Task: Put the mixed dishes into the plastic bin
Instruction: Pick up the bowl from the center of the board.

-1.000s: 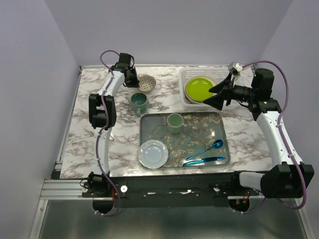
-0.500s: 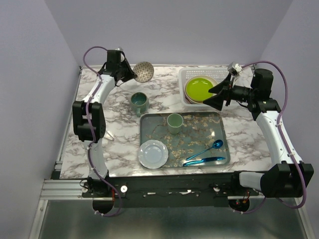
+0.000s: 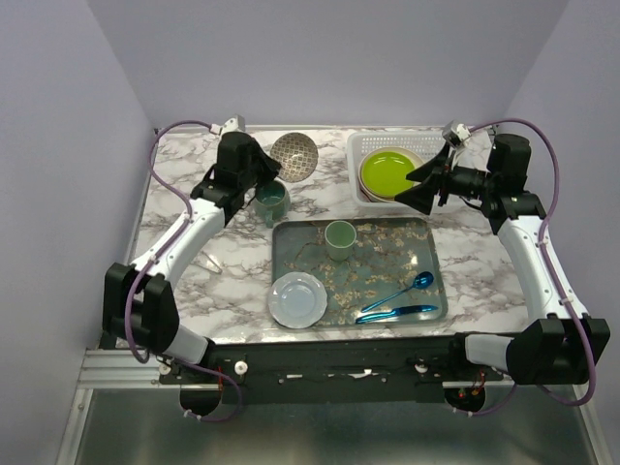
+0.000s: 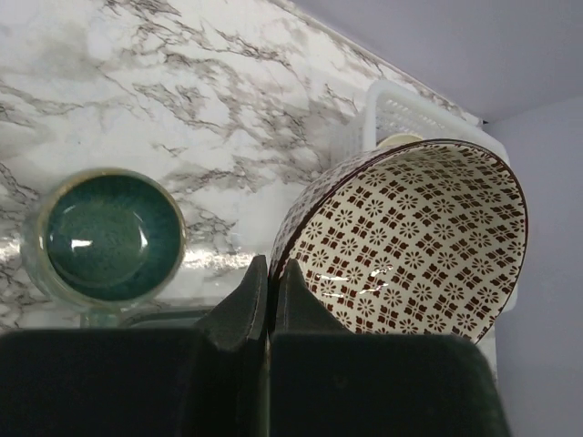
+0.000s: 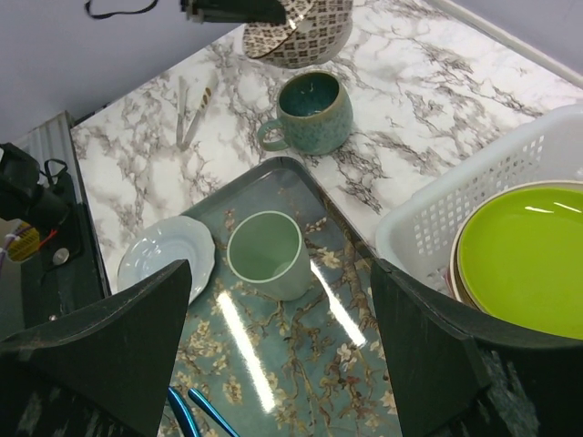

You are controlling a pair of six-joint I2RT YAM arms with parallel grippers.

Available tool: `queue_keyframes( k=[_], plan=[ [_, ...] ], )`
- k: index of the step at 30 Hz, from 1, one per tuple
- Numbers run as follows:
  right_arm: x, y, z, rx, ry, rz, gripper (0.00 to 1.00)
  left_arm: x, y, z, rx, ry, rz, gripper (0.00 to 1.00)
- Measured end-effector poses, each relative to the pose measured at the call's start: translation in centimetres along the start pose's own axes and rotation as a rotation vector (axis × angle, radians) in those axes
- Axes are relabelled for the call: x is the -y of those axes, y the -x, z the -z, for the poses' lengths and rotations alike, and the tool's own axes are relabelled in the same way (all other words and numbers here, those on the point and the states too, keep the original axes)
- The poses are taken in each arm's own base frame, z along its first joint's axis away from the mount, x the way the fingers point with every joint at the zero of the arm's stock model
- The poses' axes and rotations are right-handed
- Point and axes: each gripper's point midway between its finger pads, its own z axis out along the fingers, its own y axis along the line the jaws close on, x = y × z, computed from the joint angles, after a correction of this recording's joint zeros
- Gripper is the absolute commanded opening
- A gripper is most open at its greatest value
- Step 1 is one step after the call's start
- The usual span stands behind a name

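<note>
My left gripper (image 4: 271, 273) is shut on the rim of the small brown-and-white patterned bowl (image 4: 410, 241). It holds the bowl (image 3: 294, 157) tilted in the air over the back of the table, left of the white plastic bin (image 3: 356, 145). A lime green plate (image 3: 389, 172) lies on top of other plates in the bin. The dark teal mug (image 3: 270, 199) stands on the marble just below the bowl and also shows in the left wrist view (image 4: 105, 238). My right gripper (image 3: 418, 186) hangs open and holds nothing, at the bin's front edge above the tray.
A teal floral tray (image 3: 412, 247) lies at the table's middle, carrying a pale green cup (image 3: 339, 237), a light blue plate (image 3: 297, 298) and blue cutlery (image 3: 399, 298). Some cutlery (image 5: 187, 109) lies on the marble left of the tray.
The left gripper lifted the patterned bowl off the back of the table and carried it a little right toward the bin. The left arm swung forward. The right arm has not moved.
</note>
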Motion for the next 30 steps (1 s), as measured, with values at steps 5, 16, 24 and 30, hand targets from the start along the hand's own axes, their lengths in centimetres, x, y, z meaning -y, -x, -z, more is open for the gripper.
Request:
queue_keyframes(
  k=[5, 16, 24, 30],
  plan=[
    [-0.5, -0.5, -1.0, -0.028, -0.011, -0.008, 0.87, 3.4, -2.8, 3.8, 0.072, 0.015, -0.034, 0.0],
    [-2.8, -1.1, -3.8, -0.085, -0.022, 0.005, 0.87, 4.4, -9.1, 7.7, 0.153, 0.209, -0.089, 0.0],
    [-3.3, -1.5, -5.5, -0.109, -0.071, -0.007, 0.87, 6.9, -11.9, 8.2, 0.182, 0.258, -0.137, 0.0],
    [-2.3, -1.9, -6.4, -0.112, -0.145, -0.031, 0.84, 8.1, -12.9, 8.0, 0.199, 0.27, -0.148, 0.0]
  ],
)
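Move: Ahead of the right gripper by about 15 cm, 22 cm to its left and some 4 cm lower is the bowl, already held by its rim in the left hand. From the left hand, the open right gripper lies about 26 cm right, 12 cm back and 5 cm higher. The teal mug stands some 18 cm beneath the left hand, 3 cm left and 1 cm ahead; the green cup 14 cm right, 10 cm back and 19 cm down. Swinging the pinched bowl back about 13 cm and right about 11 cm at nearly the same height, the left arm brings it towards the right gripper, first mostly back, then more to the right, its left side rolling up and the hand turning some 15 degrees counter-clockwise. The right hand, fingers wide open, comes some 7 cm left to meet the bowl, sinking slightly. ##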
